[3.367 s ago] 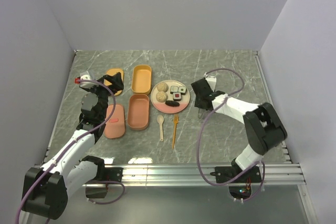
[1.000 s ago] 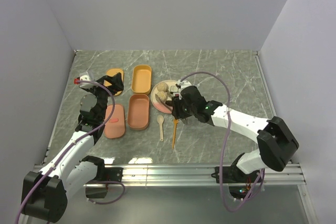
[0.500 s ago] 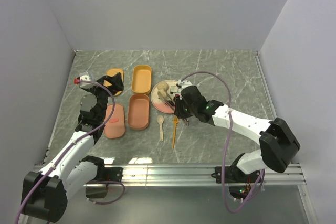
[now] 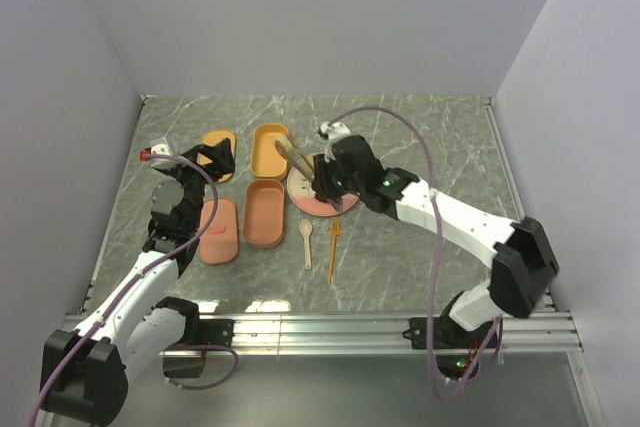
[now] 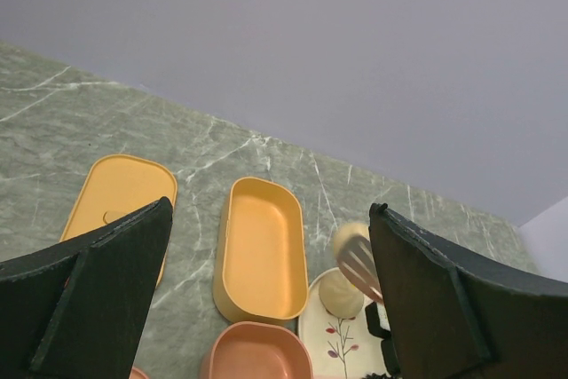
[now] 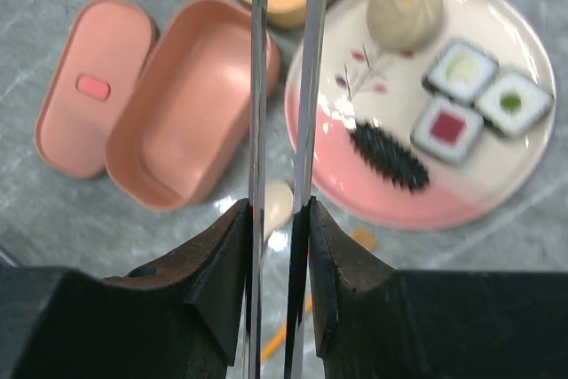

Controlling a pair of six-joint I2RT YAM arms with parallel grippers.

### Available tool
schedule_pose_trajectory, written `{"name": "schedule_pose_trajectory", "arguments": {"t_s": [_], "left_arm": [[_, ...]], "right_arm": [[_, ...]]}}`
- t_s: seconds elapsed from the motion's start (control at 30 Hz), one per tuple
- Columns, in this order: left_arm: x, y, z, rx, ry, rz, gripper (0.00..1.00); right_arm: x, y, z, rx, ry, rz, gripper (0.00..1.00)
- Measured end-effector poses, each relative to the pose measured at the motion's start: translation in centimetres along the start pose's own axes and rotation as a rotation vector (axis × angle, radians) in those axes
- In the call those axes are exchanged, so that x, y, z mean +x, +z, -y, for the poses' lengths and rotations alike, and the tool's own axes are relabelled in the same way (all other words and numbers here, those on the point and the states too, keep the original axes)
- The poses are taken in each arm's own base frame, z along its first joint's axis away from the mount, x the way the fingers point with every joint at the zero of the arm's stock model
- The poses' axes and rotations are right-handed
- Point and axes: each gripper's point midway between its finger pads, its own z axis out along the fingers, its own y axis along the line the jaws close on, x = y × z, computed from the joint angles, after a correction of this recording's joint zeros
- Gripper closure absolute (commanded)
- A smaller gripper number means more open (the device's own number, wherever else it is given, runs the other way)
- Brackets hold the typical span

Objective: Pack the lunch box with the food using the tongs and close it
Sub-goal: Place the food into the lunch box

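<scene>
My right gripper [image 6: 278, 210] is shut on the thin grey tongs [image 6: 257, 86], squeezing their two arms close together. The tongs' tips [image 5: 359, 262] pinch a round beige ball [image 5: 343, 235] just above the right rim of the orange lunch box tray [image 4: 268, 152]. On the cream-and-pink plate [image 6: 355, 104] lie the other beige ball [image 6: 405, 12], three sushi rolls [image 6: 461, 69] [image 6: 510, 102] [image 6: 448, 129] and a dark brown piece [image 6: 389, 157]. In the top view the right gripper [image 4: 325, 179] covers most of the plate. My left gripper [image 4: 215, 157] hangs open and empty over the orange lid [image 5: 115, 197].
A pink tray [image 4: 264, 212] sits in front of the orange one, with a pink lid [image 4: 218, 230] to its left. A beige spoon [image 4: 306, 242] and an orange fork [image 4: 333, 247] lie in front of the plate. Walls stand behind and at both sides.
The right gripper squeezed the tongs on a beige ball on the plate, then lifted it and carried it back and left to the orange tray. The left arm has not moved.
</scene>
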Motion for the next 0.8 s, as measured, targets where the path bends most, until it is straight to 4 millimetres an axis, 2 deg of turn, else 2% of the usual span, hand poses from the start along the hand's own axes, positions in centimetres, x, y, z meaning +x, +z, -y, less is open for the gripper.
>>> {"name": "schedule_pose_trajectory", "arguments": {"t_s": [0.1, 0.17, 0.3, 0.4, 0.6, 0.8], "left_arm": [[0.0, 0.0, 0.0, 0.000, 0.000, 0.000, 0.00], [0.0, 0.0, 0.0, 0.000, 0.000, 0.000, 0.01], [0.0, 0.0, 0.0, 0.000, 0.000, 0.000, 0.01], [0.0, 0.0, 0.0, 0.000, 0.000, 0.000, 0.01], [0.0, 0.0, 0.0, 0.000, 0.000, 0.000, 0.01], [0.3, 0.1, 0.0, 0.002, 0.001, -0.007, 0.01]], "right_arm": [[-1.9, 2.1, -0.7, -0.009, -0.021, 0.011, 0.81], [-2.3, 3.7, -0.7, -0.009, -0.032, 0.001, 0.81], [-2.4, 6.8, 0.0, -0.001, -0.036, -0.032, 0.81], [-2.0, 8.7, 1.2, 0.011, -0.030, -0.061, 0.81], [-2.0, 10.8, 2.9, 0.020, -0.015, -0.081, 0.81], [-2.8, 11.8, 3.3, -0.003, -0.010, -0.070, 0.81]]}}
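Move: About 19 cm ahead of the right hand and 17 cm to its left, some 17 cm below, lies the middle of the open yellow lunch box; the bun is already gripped in that hand's tongs. The plate's middle is 8 cm ahead and straight below, its remaining bun 13 cm ahead and 4 cm left; the empty pink box stands level with the hand, 16 cm left. From the left hand the yellow box lies roughly 12 cm ahead, 7 cm right, 25 cm down. Carrying the bun in the tongs' tips, the right hand swings forward about 10 cm and some 4 cm left, off the plate's side towards the far end of the yellow lunch box. The leftward part comes early; after a slight rise the hand sinks about 5 cm while still reaching forward, then eases off with the grip kept and the wrist hardly turning. ##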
